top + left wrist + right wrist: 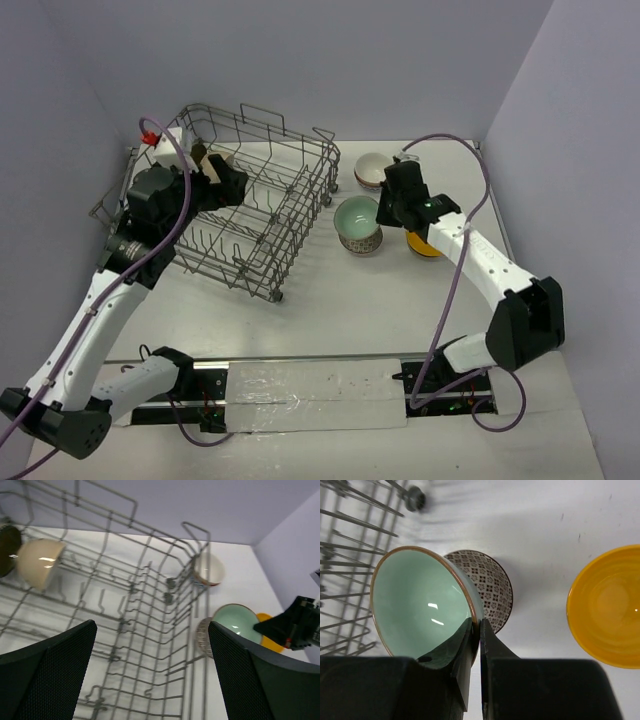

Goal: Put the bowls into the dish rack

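My right gripper [479,624] is shut on the rim of a pale green bowl [415,605]; one finger is inside it, the other outside. That green bowl [356,218] sits tilted just right of the dish rack [300,165], a grey wire basket. A cream bowl [369,170] stands behind it. An orange-yellow bowl [607,605] lies to its right, partly under the right arm in the top view. My left gripper [150,675] hangs open over the rack [150,630], holding nothing. A beige bowl [39,562] rests among the rack's far tines.
A dark round dish [7,547] shows in the rack next to the beige bowl. A red-and-white fitting on the left arm's wrist shows above the rack's far left corner. Purple walls close in behind and on both sides. The right arm's cable [470,180] loops above the table.
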Robot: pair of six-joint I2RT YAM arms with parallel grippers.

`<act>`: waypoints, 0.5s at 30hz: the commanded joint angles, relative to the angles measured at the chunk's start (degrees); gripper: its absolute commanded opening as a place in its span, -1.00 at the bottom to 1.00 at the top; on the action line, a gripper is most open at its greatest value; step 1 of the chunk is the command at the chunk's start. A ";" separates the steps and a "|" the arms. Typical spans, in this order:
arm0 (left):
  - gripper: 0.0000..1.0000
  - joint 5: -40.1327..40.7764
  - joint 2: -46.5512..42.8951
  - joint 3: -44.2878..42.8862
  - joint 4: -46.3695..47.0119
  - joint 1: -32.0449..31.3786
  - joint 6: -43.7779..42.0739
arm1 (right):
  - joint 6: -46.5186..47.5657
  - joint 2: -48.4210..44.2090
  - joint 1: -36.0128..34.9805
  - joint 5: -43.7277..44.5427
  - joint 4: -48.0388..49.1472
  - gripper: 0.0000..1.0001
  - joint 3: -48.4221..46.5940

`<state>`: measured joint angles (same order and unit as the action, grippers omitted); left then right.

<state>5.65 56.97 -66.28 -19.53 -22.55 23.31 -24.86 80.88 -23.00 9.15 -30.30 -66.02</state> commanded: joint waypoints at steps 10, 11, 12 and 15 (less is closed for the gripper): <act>0.99 -0.65 15.00 -16.77 -2.00 -17.52 5.52 | -2.47 -19.96 -0.29 -0.18 13.51 -1.00 3.43; 0.98 -0.21 16.14 -17.56 -2.00 -18.49 5.60 | -2.65 -20.84 -0.29 -0.36 14.47 -1.00 3.79; 0.98 0.93 18.42 -19.13 -2.00 -20.24 5.61 | -2.91 -22.51 -0.29 -0.36 14.83 -1.00 4.23; 0.97 3.04 22.81 -22.03 -2.00 -23.58 5.52 | -3.78 -25.07 -0.29 -0.97 16.33 -1.00 6.07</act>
<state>5.56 76.97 -84.14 -21.93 -43.51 28.18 -26.28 59.33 -23.00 8.82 -22.37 -60.71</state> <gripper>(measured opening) 0.988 0.141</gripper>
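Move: The green bowl I'm going for with my left hand is about 22 cm to its right, 4 cm farther out and 18 cm below. From that hand the patterned bowl is 24 cm right, 3 cm ahead, 31 cm down; the white bowls are 26 cm right, 17 cm ahead, 29 cm down. My right hand already holds the green bowl, its middle 5 cm to the left and level fore and aft; the yellow bowl sits 14 cm right, 1 cm back, 13 cm below. I swing my left hand, fingers kept wide open, some 16 cm right over the rack towards the green bowl, turning it about 20 degrees clockwise. Meanwhile my right hand keeps its pinch on the bowl's rim and lifts it roughly 12 cm, easing slightly back and tipping the fingers up by about 20 degrees. ##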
